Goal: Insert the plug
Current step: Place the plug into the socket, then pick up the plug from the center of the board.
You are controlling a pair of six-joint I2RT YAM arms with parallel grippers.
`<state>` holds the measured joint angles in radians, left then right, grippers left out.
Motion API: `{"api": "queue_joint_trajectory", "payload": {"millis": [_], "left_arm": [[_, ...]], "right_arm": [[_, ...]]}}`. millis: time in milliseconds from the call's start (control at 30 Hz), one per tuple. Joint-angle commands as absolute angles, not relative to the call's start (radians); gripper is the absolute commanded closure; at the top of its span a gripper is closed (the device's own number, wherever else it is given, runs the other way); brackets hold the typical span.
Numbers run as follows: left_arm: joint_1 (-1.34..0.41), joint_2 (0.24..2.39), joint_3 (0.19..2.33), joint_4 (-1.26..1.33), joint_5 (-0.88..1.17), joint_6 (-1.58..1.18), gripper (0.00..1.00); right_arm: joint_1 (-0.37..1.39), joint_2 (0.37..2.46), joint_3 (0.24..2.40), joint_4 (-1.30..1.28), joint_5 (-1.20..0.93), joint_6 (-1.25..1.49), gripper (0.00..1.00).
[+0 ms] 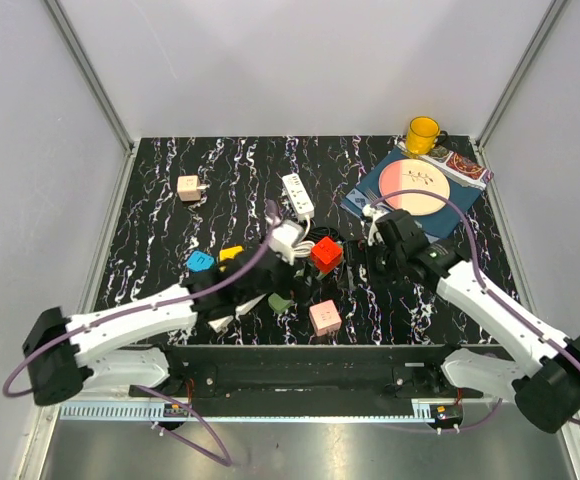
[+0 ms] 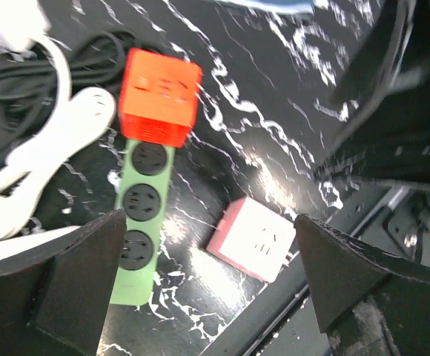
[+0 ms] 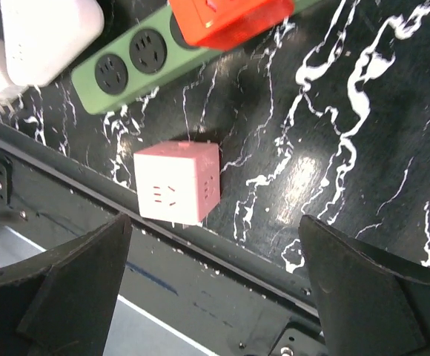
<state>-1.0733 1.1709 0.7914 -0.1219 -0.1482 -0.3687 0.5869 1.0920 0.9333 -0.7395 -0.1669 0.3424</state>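
Note:
A red cube plug (image 2: 159, 95) sits plugged into the end of a green power strip (image 2: 144, 222), also seen from above as the red plug (image 1: 325, 254) and the strip (image 1: 279, 301). My left gripper (image 2: 209, 248) hovers above the strip's free sockets, open, with nothing between its fingers. A pink cube adapter (image 2: 252, 239) lies near the table's front edge. My right gripper (image 3: 215, 230) is open over the table, right of the red plug, with the pink cube (image 3: 176, 182) nearby and the green strip (image 3: 148, 59) farther off.
A white power strip (image 1: 298, 195) with cables lies mid-table. Blue (image 1: 200, 261) and yellow (image 1: 230, 253) plugs sit to the left, and a beige plug (image 1: 188, 187) far left. A plate (image 1: 417, 187) and a yellow mug (image 1: 422, 134) stand at the back right. A white adapter (image 3: 48, 37) lies beside the green strip.

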Motion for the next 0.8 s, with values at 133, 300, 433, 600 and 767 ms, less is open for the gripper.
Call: {"api": "queue_joint_trajectory", "payload": {"millis": [133, 300, 433, 600, 767], "left_arm": [[-0.942, 0.973, 0.787, -0.339, -0.253, -0.500, 0.01], [-0.849, 0.891, 0.773, -0.399, -0.275, -0.520, 0.01], [-0.801, 0.818, 0.759, -0.445, -0.299, -0.519, 0.01], [-0.764, 0.752, 0.741, -0.475, -0.333, -0.511, 0.01], [-0.758, 0.713, 0.726, -0.488, -0.339, -0.511, 0.01]], "right_arm": [[0.737, 1.247, 0.985, -0.788, -0.178, 0.402, 0.00], [0.830, 1.370, 1.041, -0.792, -0.129, 0.469, 0.00], [0.876, 1.469, 1.092, -0.810, -0.083, 0.524, 0.01], [0.931, 1.560, 1.135, -0.830, -0.064, 0.561, 0.00], [0.973, 1.650, 1.154, -0.842, -0.048, 0.587, 0.00]]}}
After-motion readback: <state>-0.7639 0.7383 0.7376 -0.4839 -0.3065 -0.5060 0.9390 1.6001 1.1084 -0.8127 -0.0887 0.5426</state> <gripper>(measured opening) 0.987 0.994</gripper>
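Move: The pink plug, standing near the front edge of the table, lies about 6 cm back, 7 cm left and 9 cm below the right hand. About 13 cm straight ahead of it is the red plug on the green strip; the strip's middle is some 9 cm ahead and 4 cm left of the pink plug. From the left hand the pink plug is about 3 cm back, 6 cm right and 9 cm down; the yellow cube, 15 cm left and 8 cm ahead. The right hand heads for the pink plug, sinking some 8 cm while going about as far left and 5 cm back, its fingers tipping to nearly straight down and staying wide open around the plug; no squeeze yet. The left hand, open and empty, clears out about 15 cm left towards the yellow cube, slightly forward and up, turning some 30 degrees counter-clockwise. ##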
